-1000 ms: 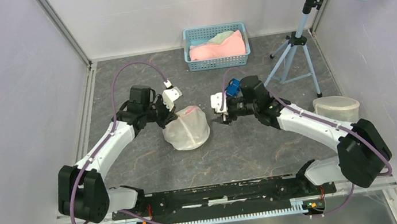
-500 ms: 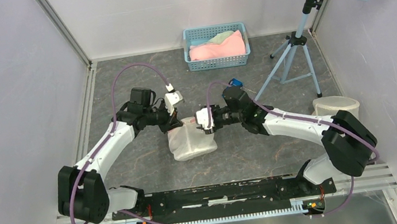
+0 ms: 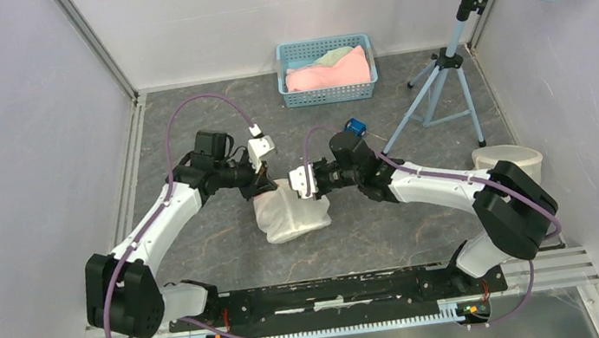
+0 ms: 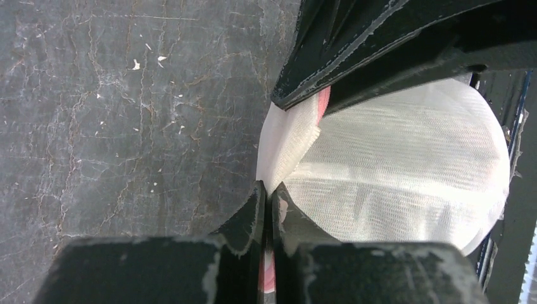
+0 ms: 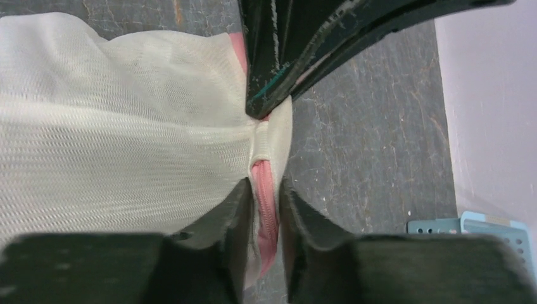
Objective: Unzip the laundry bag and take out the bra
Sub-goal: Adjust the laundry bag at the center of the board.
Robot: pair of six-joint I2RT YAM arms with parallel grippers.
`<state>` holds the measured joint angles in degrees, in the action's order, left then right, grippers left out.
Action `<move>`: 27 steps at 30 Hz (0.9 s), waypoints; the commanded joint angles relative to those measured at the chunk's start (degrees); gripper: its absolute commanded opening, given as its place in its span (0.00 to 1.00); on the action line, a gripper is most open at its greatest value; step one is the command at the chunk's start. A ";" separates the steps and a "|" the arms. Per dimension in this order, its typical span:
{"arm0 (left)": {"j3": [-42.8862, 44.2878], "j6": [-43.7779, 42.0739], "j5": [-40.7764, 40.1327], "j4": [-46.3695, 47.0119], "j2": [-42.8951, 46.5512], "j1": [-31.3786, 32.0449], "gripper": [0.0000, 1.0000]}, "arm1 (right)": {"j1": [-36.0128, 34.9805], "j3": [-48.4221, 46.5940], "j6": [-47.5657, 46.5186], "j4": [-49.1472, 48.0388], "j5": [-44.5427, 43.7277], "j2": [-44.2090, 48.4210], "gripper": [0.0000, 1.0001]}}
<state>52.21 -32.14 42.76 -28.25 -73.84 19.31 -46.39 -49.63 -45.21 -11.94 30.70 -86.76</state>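
Note:
A white mesh laundry bag (image 3: 289, 214) lies mid-table between both arms. My left gripper (image 3: 261, 183) is shut on the bag's upper left edge; in its wrist view the fingertips (image 4: 269, 190) pinch the folded mesh (image 4: 392, 164). My right gripper (image 3: 303, 188) is at the bag's top right. In its wrist view the jaws (image 5: 266, 187) stand narrowly open, straddling the pink zipper (image 5: 265, 209) at the seam of the mesh (image 5: 114, 126). The left gripper's fingers (image 5: 278, 57) hold the same seam just beyond. The bra is hidden.
A blue basket (image 3: 327, 71) with pink and pale cloth stands at the back wall. A tripod (image 3: 442, 85) stands at the back right, and a round cream container (image 3: 508, 163) sits by the right wall. Walls close in on both sides.
My right arm has swung left from beside the bag onto its top edge, and its jaws have narrowed around the zipper. The bag has bunched up and shifted slightly; the left gripper kept its hold.

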 commanded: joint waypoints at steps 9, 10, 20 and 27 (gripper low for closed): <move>3.21 12.97 6.53 3.11 6.70 -5.55 0.57 | -0.06 -10.21 3.59 8.04 -0.98 0.91 0.00; 2.20 15.20 6.67 5.16 7.64 -6.30 0.58 | 0.05 -10.15 5.06 7.72 -0.70 1.06 0.00; -11.17 21.77 6.06 16.75 16.37 -7.08 0.66 | 1.39 -8.01 15.15 8.40 3.49 0.92 0.00; -14.37 21.61 8.94 20.43 15.85 -6.61 0.68 | 1.99 -5.96 22.87 6.89 7.35 1.14 0.00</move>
<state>38.04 -12.60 47.57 -13.50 -57.87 12.36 -44.80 -56.18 -28.73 -2.48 34.04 -86.83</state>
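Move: The laundry bag's rim already lies between the right hand's half-closed fingers; the bag's middle is about 5 cm back, 2 cm left and 6 cm below that hand. The blue toy car stands some 13 cm ahead and 17 cm to its right, the basket about 28 cm ahead and 12 cm right, both roughly 10 cm lower. From the left hand, which still pinches the rim, the bag's middle is about 5 cm back, 5 cm right and 6 cm below. The right fingers shut on the bag's zipped rim; the left let go, rise about 6 cm and partly sink. ##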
